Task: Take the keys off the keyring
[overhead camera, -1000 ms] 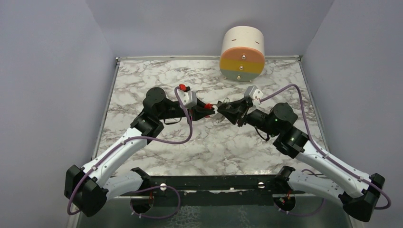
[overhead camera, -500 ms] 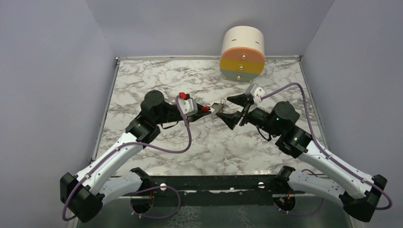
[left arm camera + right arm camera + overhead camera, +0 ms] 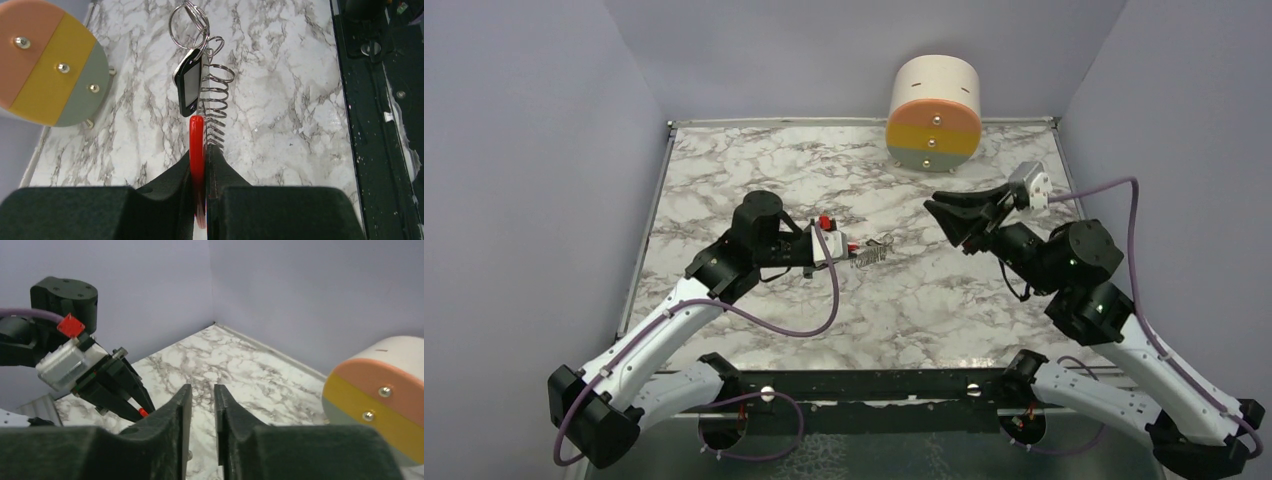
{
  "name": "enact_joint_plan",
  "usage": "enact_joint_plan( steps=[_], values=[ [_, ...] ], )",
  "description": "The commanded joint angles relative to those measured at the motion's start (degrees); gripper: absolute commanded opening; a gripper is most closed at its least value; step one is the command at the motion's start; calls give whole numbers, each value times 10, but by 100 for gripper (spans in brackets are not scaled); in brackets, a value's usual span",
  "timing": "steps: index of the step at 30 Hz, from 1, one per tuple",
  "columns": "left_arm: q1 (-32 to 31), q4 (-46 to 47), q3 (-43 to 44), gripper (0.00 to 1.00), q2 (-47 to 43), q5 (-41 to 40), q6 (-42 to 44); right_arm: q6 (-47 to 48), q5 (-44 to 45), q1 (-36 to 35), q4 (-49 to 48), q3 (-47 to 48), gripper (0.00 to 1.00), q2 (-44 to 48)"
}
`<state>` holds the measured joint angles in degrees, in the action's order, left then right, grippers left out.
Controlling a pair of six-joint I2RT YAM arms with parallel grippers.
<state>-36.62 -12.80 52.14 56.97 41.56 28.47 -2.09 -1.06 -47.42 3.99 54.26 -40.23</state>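
Note:
My left gripper [image 3: 848, 256] [image 3: 205, 150] is shut on the red plastic-headed key [image 3: 197, 140], gripped edge-on between its fingers. From that key the rest of the keys hang out ahead over the marble: a silvery coiled metal strip [image 3: 875, 253] [image 3: 218, 102] and a dark oval tag with a grey centre [image 3: 188, 82]. The keyring [image 3: 186, 22], thin linked wire loops, sits at the far end of the bunch. My right gripper [image 3: 940, 216] [image 3: 202, 388] hovers to the right, well apart from the bunch. Its jaws stand a narrow slit apart with nothing between them.
A cream cylinder with a pink, yellow and grey face [image 3: 934, 115] [image 3: 45, 65] [image 3: 385, 400] stands at the back of the marble table [image 3: 744, 170]. Purple-grey walls close in three sides. The black base rail [image 3: 854, 385] runs along the near edge.
The right gripper opened off the ring end of the bunch, narrowed again, and drew back up and to the right. The left gripper swung the bunch nearer and lower.

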Motion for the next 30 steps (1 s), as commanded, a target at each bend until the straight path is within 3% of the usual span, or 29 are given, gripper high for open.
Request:
enact_joint_plan(
  steps=[1,4,11,17,20,26,30],
  values=[
    [-2,-61,22,0,-9,19,86,-47,15,-1,119,99,27,-78],
    [-2,-67,17,0,-17,8,97,-58,-11,-1,193,160,27,-135],
    [-4,-109,31,0,-16,35,162,-86,-31,-1,230,169,34,-195],
    [-29,-191,95,0,30,-107,286,-112,-27,-1,217,145,47,-194],
    [-47,-260,148,0,84,-109,360,-135,-57,-1,187,119,54,-202],
    [-83,-299,183,0,145,-192,378,-155,-106,-1,184,118,61,-247],
    [-85,-298,184,0,136,-192,383,-158,-105,-1,201,121,61,-263]
  ],
)
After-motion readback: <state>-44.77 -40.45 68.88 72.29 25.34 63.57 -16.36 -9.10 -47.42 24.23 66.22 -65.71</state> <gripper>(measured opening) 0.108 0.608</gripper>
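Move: The keys (black fob and its loops) hang at the far end of the keyring, from the right hand about 8 cm left, 1 cm ahead and 13 cm below. The pinched red handle is 4 cm farther left, 1 cm nearer the base; the coil rings lie some 9 cm left, 1 cm back and 14 cm below. From the left hand, the keys are about 6 cm right, 1 cm ahead, 1 cm lower. Opening, the right hand swoops some 12 cm down and left towards the keys; left rolls the held keyring. ##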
